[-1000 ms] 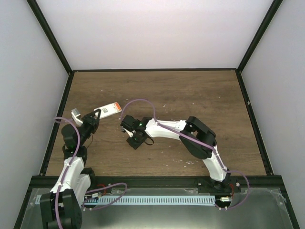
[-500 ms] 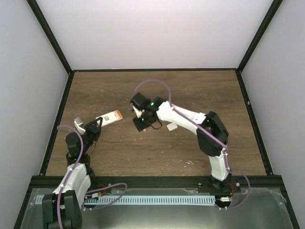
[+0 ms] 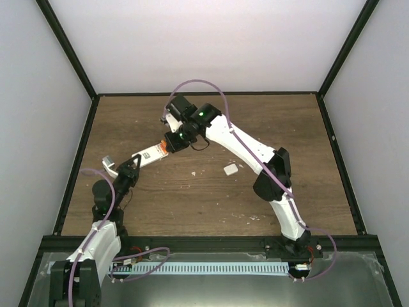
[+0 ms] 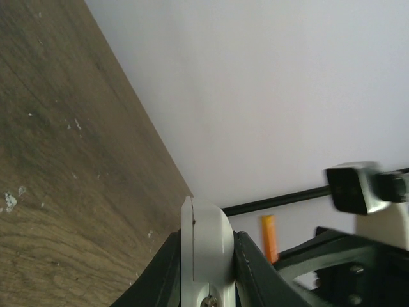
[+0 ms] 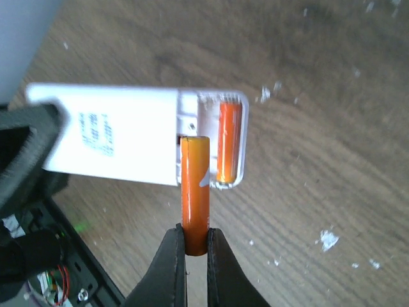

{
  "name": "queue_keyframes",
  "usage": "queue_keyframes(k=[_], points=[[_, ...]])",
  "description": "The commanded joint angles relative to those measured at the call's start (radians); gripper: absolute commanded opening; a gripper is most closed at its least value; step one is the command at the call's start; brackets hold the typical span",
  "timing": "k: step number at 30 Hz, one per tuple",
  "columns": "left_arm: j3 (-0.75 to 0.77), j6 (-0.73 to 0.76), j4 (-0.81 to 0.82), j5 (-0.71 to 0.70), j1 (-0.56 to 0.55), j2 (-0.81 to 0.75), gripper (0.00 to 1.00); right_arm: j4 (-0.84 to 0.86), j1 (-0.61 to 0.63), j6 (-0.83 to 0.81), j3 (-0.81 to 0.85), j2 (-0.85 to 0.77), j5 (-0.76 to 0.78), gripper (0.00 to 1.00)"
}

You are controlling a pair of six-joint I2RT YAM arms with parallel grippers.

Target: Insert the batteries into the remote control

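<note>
The white remote control [image 3: 149, 154] is held off the table, label side up, its battery bay open at its right end. My left gripper [image 3: 132, 164] is shut on its left end; the left wrist view shows its white edge [image 4: 208, 246] between the fingers. One orange battery [image 5: 229, 142] lies in the bay of the remote [image 5: 108, 135]. My right gripper [image 5: 195, 238] is shut on the second orange battery [image 5: 195, 188], whose tip is at the bay's empty slot. That battery also shows in the left wrist view [image 4: 269, 237]. In the top view the right gripper [image 3: 174, 141] is at the remote's right end.
A small loose white cover piece [image 3: 231, 169] lies on the wooden table [image 3: 268, 128] right of centre. Pale crumbs [image 5: 328, 239] are scattered on the wood. Black frame rails [image 3: 77, 166] edge the table, with white walls behind.
My right arm has swung from the table's middle toward the far left, up to the remote's open end. The cover piece it hid now shows. The left gripper and remote shifted slightly.
</note>
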Motion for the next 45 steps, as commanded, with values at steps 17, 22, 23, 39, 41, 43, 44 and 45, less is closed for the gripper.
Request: queue_keyframes(k=[17,22,23,39,41,43,44,45], points=[[0.002,0.013,0.123,0.026,-0.023,0.08,0.0,-0.052,0.003,0.055,-0.012,0.081,-0.094,0.01],[0.009,0.019,0.132,0.047,-0.029,0.097,0.0,-0.043,0.003,0.065,-0.012,0.094,-0.093,0.01],[0.01,0.019,0.136,0.049,-0.03,0.1,0.0,-0.042,0.003,0.066,-0.013,0.097,-0.09,0.01],[0.023,0.029,0.132,0.045,-0.058,0.11,0.0,-0.048,-0.016,0.114,-0.015,0.12,-0.059,0.01],[0.022,0.031,0.13,0.045,-0.057,0.111,0.0,-0.05,-0.018,0.118,-0.016,0.124,-0.065,0.01],[0.023,0.031,0.13,0.046,-0.059,0.114,0.0,-0.052,-0.02,0.123,-0.016,0.129,-0.071,0.01],[0.022,0.032,0.132,0.047,-0.059,0.114,0.0,-0.051,-0.021,0.126,-0.015,0.132,-0.075,0.01],[0.023,0.033,0.133,0.049,-0.059,0.116,0.0,-0.052,-0.022,0.13,-0.014,0.134,-0.077,0.01]])
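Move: The right hand holds a battery over the remote's open compartment. The empty slot beside the spring is about 6 cm below that hand, 3 cm to its left and 1 to 2 cm ahead. The loaded battery is about 1 cm right of the slot, towards the remote's free end. The left fingers, gripping the remote's body, are some 12 cm left of the right hand, 3 cm back and 6 cm lower. From the left hand the slot is roughly 9 cm right, 4 cm ahead and about level. Still pinched by its rear end, the battery is brought down by the right hand into the empty slot, nose to the spring. That hand sinks about 7 cm, quick at first, then slowly, edging back 2 cm and partly returning while its fingertips tilt back some 10 degrees. The left hand keeps hold of the remote and brings it 2 cm right and 1 cm down, turning slightly clockwise. ##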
